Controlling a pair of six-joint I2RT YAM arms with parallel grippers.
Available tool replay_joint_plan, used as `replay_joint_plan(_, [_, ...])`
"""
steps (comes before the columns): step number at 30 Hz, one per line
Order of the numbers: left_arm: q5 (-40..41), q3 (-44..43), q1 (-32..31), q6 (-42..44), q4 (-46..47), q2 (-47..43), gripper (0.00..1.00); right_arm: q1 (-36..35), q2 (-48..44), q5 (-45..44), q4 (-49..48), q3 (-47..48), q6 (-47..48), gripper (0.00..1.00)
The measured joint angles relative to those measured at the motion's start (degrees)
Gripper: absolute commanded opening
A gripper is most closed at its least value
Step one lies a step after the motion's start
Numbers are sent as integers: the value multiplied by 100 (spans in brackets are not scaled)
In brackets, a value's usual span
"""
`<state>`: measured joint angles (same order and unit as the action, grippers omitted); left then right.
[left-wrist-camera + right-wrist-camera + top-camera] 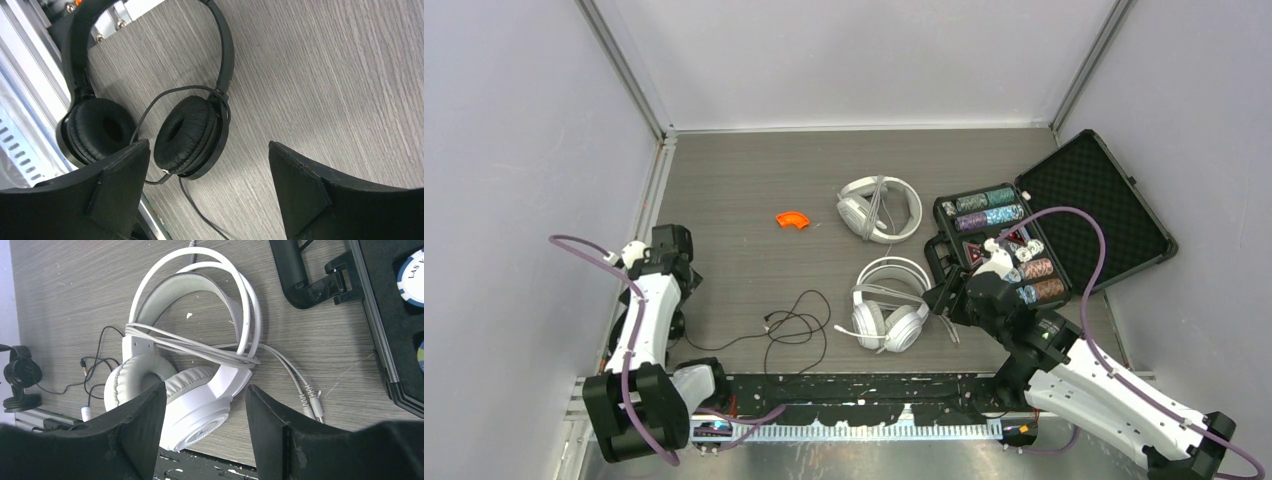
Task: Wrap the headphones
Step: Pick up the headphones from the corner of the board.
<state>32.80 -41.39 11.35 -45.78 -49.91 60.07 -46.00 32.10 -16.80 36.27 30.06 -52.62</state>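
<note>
Two white headphones lie mid-table: a far pair (880, 208) and a near pair (890, 305). The near pair (200, 400) has its white cord (200, 347) looped across the headband, with the plugs (312, 407) lying loose to the right. My right gripper (205, 386) is open, its fingers either side of the near pair's lower cup and just above it. It also shows in the top view (944, 298). The black headphones (190, 132) lie flat by the front rail, and their black cord (796, 325) sprawls loose. My left gripper (208, 144) is open and empty above them.
An open black case (1094, 200) with chips stands at the right, its handle (305, 280) close to the near white pair. An orange piece (793, 219) lies left of the far pair. The metal front rail (30, 120) runs beside the black headphones.
</note>
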Motion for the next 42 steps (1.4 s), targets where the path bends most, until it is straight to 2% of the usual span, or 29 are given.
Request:
replay_joint_plan(3, [-87, 0, 15, -240, -11, 157, 88, 0, 92, 2, 17, 35, 0, 64])
replay_joint_plan(8, [-107, 4, 31, -684, -55, 428, 95, 0, 271, 48, -9, 44, -15, 63])
replay_joint_plan(12, [-98, 22, 39, -979, -122, 850, 94, 0, 358, 98, -24, 44, -28, 62])
replay_joint_plan(15, [-107, 22, 42, -1115, -184, 1010, 83, 0, 354, 103, -24, 44, -48, 61])
replay_joint_plan(18, [-144, 31, 42, -1239, -201, 997, 46, 0, 354, 92, -22, 44, -66, 61])
replay_joint_plan(19, [-155, 55, 46, -1266, -195, 973, 40, 0, 354, 83, -20, 44, -68, 61])
replay_joint_plan(24, [-428, 133, 57, -1349, -199, 684, 32, 0, 385, 4, -22, 44, -90, 61])
replay_joint_plan(27, [-798, 133, 68, -1386, -173, 566, 32, 0, 407, -15, -22, 44, -129, 61])
replay_joint_plan(31, [-1668, 188, 66, -1386, 57, 149, 32, 0, 428, -33, -24, 48, -155, 61])
replay_joint_plan(38, [-3040, 702, 66, -1340, 688, -1252, 25, 0, 470, -44, -271, 48, -289, 60])
replay_joint_plan(42, [-3928, 833, 66, -1303, 1062, -1410, 26, 0, 680, 26, -365, 111, -306, 60])
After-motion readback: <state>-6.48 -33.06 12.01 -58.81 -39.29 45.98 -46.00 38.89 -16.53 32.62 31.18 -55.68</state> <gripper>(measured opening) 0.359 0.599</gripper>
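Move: The black headphones lie close under the left hand. Their nearer ear cup is about 1 cm back, 1 cm right and 4 cm below, between the open fingers, with the second cup some 6 cm back, 4 cm left and 5 cm below. The black cable tangle is roughly 23 cm right, 3 cm back; the wrapped white headphones are about 41 cm right, 1 cm ahead. From the right hand, the nearer black cup is around 49 cm left, 6 cm back, 8 cm below. The left fingers pinch the nearer ear cup of the black headphones after sinking almost 4 cm around it, closing until the cup stops them. Keeping that grip, the hand swings right about 10 cm, with some 5 cm forward and 5 cm up, towards the cable tangle. The wrist swings the fingers from pointing left and down to forward and down, some 45 degrees. ##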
